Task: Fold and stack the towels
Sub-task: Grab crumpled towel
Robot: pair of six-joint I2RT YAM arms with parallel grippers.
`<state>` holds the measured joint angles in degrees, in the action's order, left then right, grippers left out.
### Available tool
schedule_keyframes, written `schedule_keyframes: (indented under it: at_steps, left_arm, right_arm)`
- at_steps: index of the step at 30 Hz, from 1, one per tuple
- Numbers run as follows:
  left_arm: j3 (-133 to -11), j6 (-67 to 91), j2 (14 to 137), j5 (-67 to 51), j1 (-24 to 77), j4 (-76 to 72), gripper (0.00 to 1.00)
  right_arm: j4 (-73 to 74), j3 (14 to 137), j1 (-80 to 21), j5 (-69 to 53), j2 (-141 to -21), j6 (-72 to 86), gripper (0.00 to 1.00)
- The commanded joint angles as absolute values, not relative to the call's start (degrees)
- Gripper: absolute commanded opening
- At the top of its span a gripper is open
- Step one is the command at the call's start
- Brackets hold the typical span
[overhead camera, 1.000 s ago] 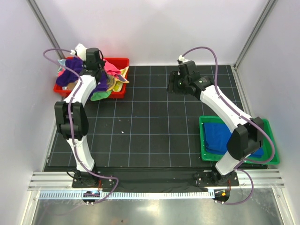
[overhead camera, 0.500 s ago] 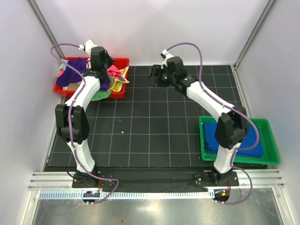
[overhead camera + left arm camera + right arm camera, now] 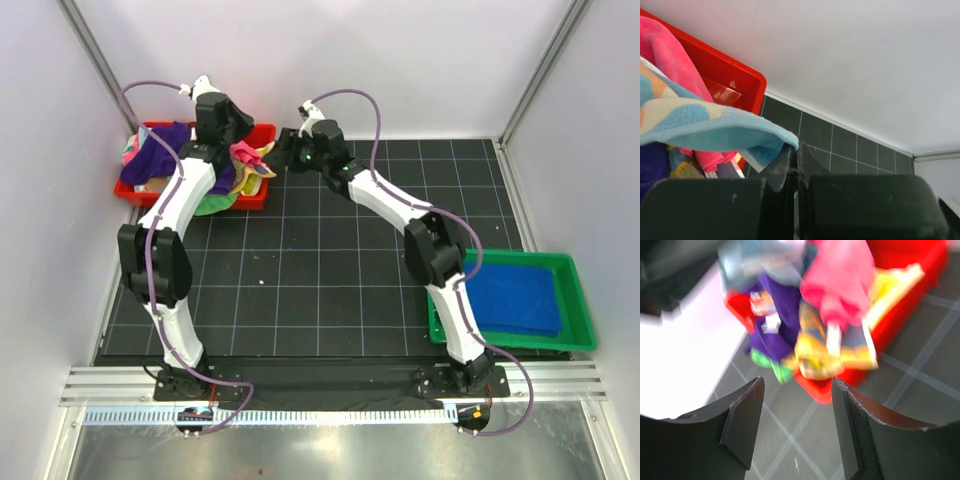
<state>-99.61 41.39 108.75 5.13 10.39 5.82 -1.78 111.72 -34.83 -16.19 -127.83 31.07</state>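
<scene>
Several towels lie heaped in the red tray [image 3: 262, 131] at the back left, among them a purple one [image 3: 160, 152] and a pink one [image 3: 243, 152]. My left gripper [image 3: 232, 133] hangs over the tray's right end. In the left wrist view it [image 3: 795, 150] is shut on the edge of the light blue polka-dot towel [image 3: 700, 122], which stretches away to the left above the pink towel [image 3: 670, 50]. My right gripper [image 3: 288, 150] has reached across to the tray's right side. It [image 3: 797, 382] stands open and empty, facing the blurred pile [image 3: 835, 350]. A folded royal blue towel [image 3: 515, 295] lies in the green tray [image 3: 578, 300].
White walls enclose the black gridded mat [image 3: 330, 270] on three sides. The right arm [image 3: 385, 200] stretches diagonally over the mat's rear half. The red tray's corner [image 3: 747, 80] is close to my left fingers.
The right arm swung left from the rear middle to beside the red tray, uncovering the blue towel, and its jaws widened slightly. The left gripper rose and shifted right over the tray.
</scene>
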Motion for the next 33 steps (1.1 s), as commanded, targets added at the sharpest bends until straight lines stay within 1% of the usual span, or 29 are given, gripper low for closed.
schedule_keyframes:
  at_steps: [1, 4, 6, 10, 19, 23, 30, 33]
  left_arm:
    - [-101.8, 41.0, 106.5, 1.1, 10.7, 7.2, 0.00]
    - [-101.7, 40.9, 106.1, 0.2, 10.9, 8.9, 0.00]
    - [-101.8, 41.0, 105.8, -3.2, 11.3, 9.3, 0.00]
    - [-102.7, 41.6, 105.9, -5.0, 12.1, 10.9, 0.00]
    - [-102.4, 41.9, 104.1, -8.3, 13.9, 12.7, 0.00]
    - [-101.3, 42.7, 102.7, -10.4, 13.9, 13.6, 0.00]
    - [-100.6, 43.7, 99.8, -12.4, 13.9, 13.4, 0.00]
    - [-101.3, 43.9, 100.1, -14.2, 13.9, 13.8, 0.00]
  right_arm:
    - [-10.6, 122.1, -35.9, -16.6, -133.9, 33.5, 0.63]
    - [-12.6, 128.8, -36.3, -15.9, -139.6, 35.3, 0.64]
    - [-13.8, 133.3, -36.8, -14.8, -143.2, 35.9, 0.65]
    - [-15.1, 138.4, -38.2, -12.0, -146.9, 35.3, 0.66]
    - [-20.7, 139.9, -40.0, -3.4, -149.4, 34.4, 0.68]
    - [-23.8, 140.3, -40.1, -2.0, -149.7, 35.1, 0.68]
    - [-33.0, 134.4, -40.5, -1.8, -147.7, 40.8, 0.66]
    - [-32.9, 135.5, -40.6, -0.8, -148.6, 41.7, 0.65]
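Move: The light-blue patterned towel is already pinched at its corner in the left gripper; its hanging part lies roughly 8 cm below that hand and 4 cm to its left. From the open right hand, that part is about 8 cm ahead, 9 cm left and nearly level. The red bin's middle sits some 3 cm ahead of the right hand, 20 cm left and 18 cm below, with the pink towel 6 cm ahead, 9 cm left and 13 cm below. Slide the open right gripper left and forward, about 7 cm left and 5 cm out, to the hanging cloth just below the left gripper, then lift it some 5 cm, tipping its fingertips up; don't close yet. Keep the left fingers shut on the corner, easing that hand back and right about 4 cm each, dipping slightly before raising it with the right. ##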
